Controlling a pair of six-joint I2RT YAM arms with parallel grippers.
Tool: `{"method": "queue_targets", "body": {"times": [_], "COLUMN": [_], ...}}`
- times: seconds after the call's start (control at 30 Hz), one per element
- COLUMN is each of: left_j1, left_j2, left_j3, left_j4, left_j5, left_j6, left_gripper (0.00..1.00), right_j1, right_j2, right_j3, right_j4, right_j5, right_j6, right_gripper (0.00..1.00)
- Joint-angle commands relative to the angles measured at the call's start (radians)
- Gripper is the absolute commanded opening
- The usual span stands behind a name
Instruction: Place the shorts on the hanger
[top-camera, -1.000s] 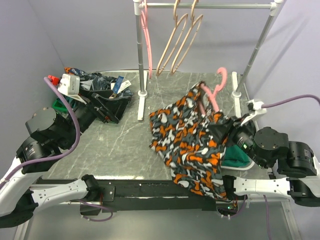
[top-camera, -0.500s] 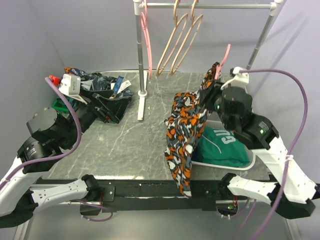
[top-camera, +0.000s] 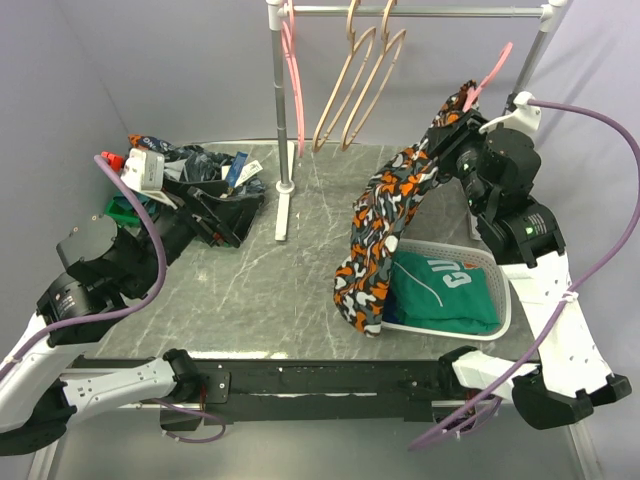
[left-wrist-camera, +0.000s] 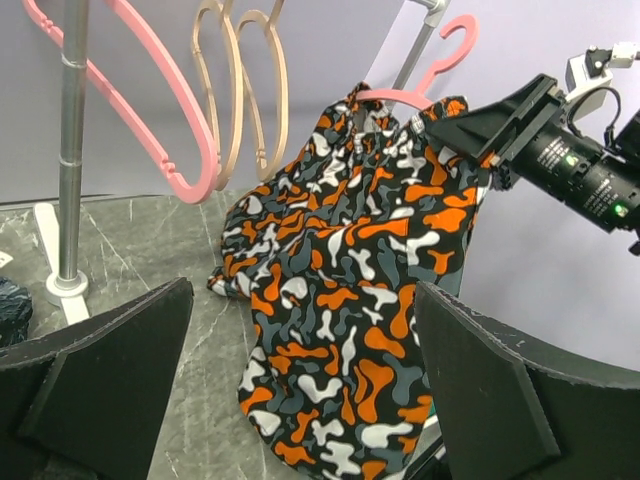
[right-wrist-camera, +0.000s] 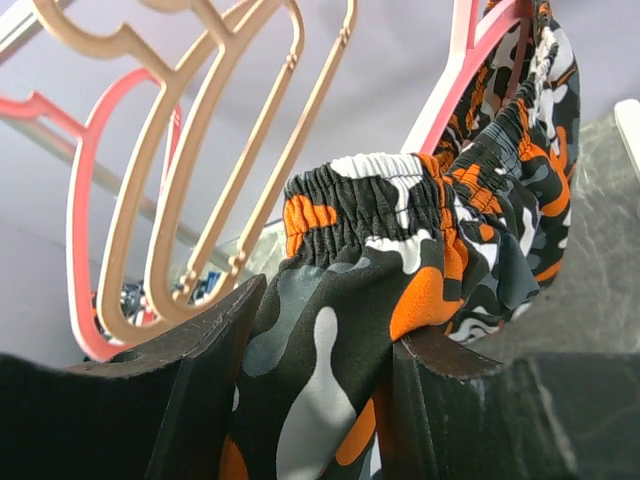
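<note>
The camouflage shorts (top-camera: 385, 225) in orange, black, grey and white hang from the pink hanger (top-camera: 490, 70), raised high near the rail's right end. My right gripper (top-camera: 462, 112) is shut on the shorts' waistband (right-wrist-camera: 370, 250), with the pink hanger (right-wrist-camera: 470, 70) running up through the fabric. The shorts' lower end drapes down over the basket's left rim. In the left wrist view the shorts (left-wrist-camera: 350, 300) and hanger hook (left-wrist-camera: 452, 45) are ahead of my left gripper (left-wrist-camera: 300, 400), which is open and empty. In the top view the left gripper (top-camera: 215, 215) is at the left, beside the clothes pile.
A metal rail (top-camera: 420, 10) on two posts carries a pink hanger (top-camera: 292, 80) and two beige hangers (top-camera: 360, 80). A white basket (top-camera: 500, 290) holds a green jersey (top-camera: 445, 290). A pile of dark clothes (top-camera: 180, 170) lies at the back left.
My right arm has lifted the hanger and shorts up and toward the back right, close to the rail. The shorts have come up higher, but their lower end still hangs over the basket's left rim. The left arm is still.
</note>
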Motion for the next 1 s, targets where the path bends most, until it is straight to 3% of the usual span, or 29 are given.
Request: {"method": "queue_targets", "body": {"times": [0.0, 0.47, 0.77, 0.97], "left_j1": [-0.004, -0.004, -0.004, -0.004], "left_j2": [-0.011, -0.054, -0.012, 0.015], "left_j3": [-0.024, -0.314, -0.357, -0.345], "left_j4": [0.011, 0.026, 0.04, 0.043], "left_j5": [0.007, 0.101, 0.161, 0.179], "left_j6": [0.029, -0.028, -0.018, 0.003], "left_gripper": [0.97, 0.97, 0.96, 0.97], "right_j1": [-0.081, -0.216, -0.233, -0.253], "right_j2": [-0.014, -0.029, -0.089, -0.011], "right_j3": [-0.003, -0.115, -0.126, -0.02], "right_j4": [0.189, 0.375, 0.395, 0.309], "right_j5": [-0.116, -0.319, -0.333, -0.402], "right_j6": [-0.014, -0.16, -0.261, -0.284], "right_gripper": [0.0, 0.0, 0.0, 0.0]}}
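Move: The right hand already holds the shorts on the pink hanger; the free right end of the rail lies roughly 17 cm ahead, 9 cm right and 13 cm above. From that hand, the two beige hangers stand about 14 cm ahead, 13 cm left and 5 cm up, the rack's right pole some 12 cm ahead and 13 cm right. From the left hand, that rail end is about 32 cm ahead, 46 cm right and 10 cm above. Right hand edges gripped shorts and hanger about 4 cm right and up, towards the rail; left sinks some 16 cm. ##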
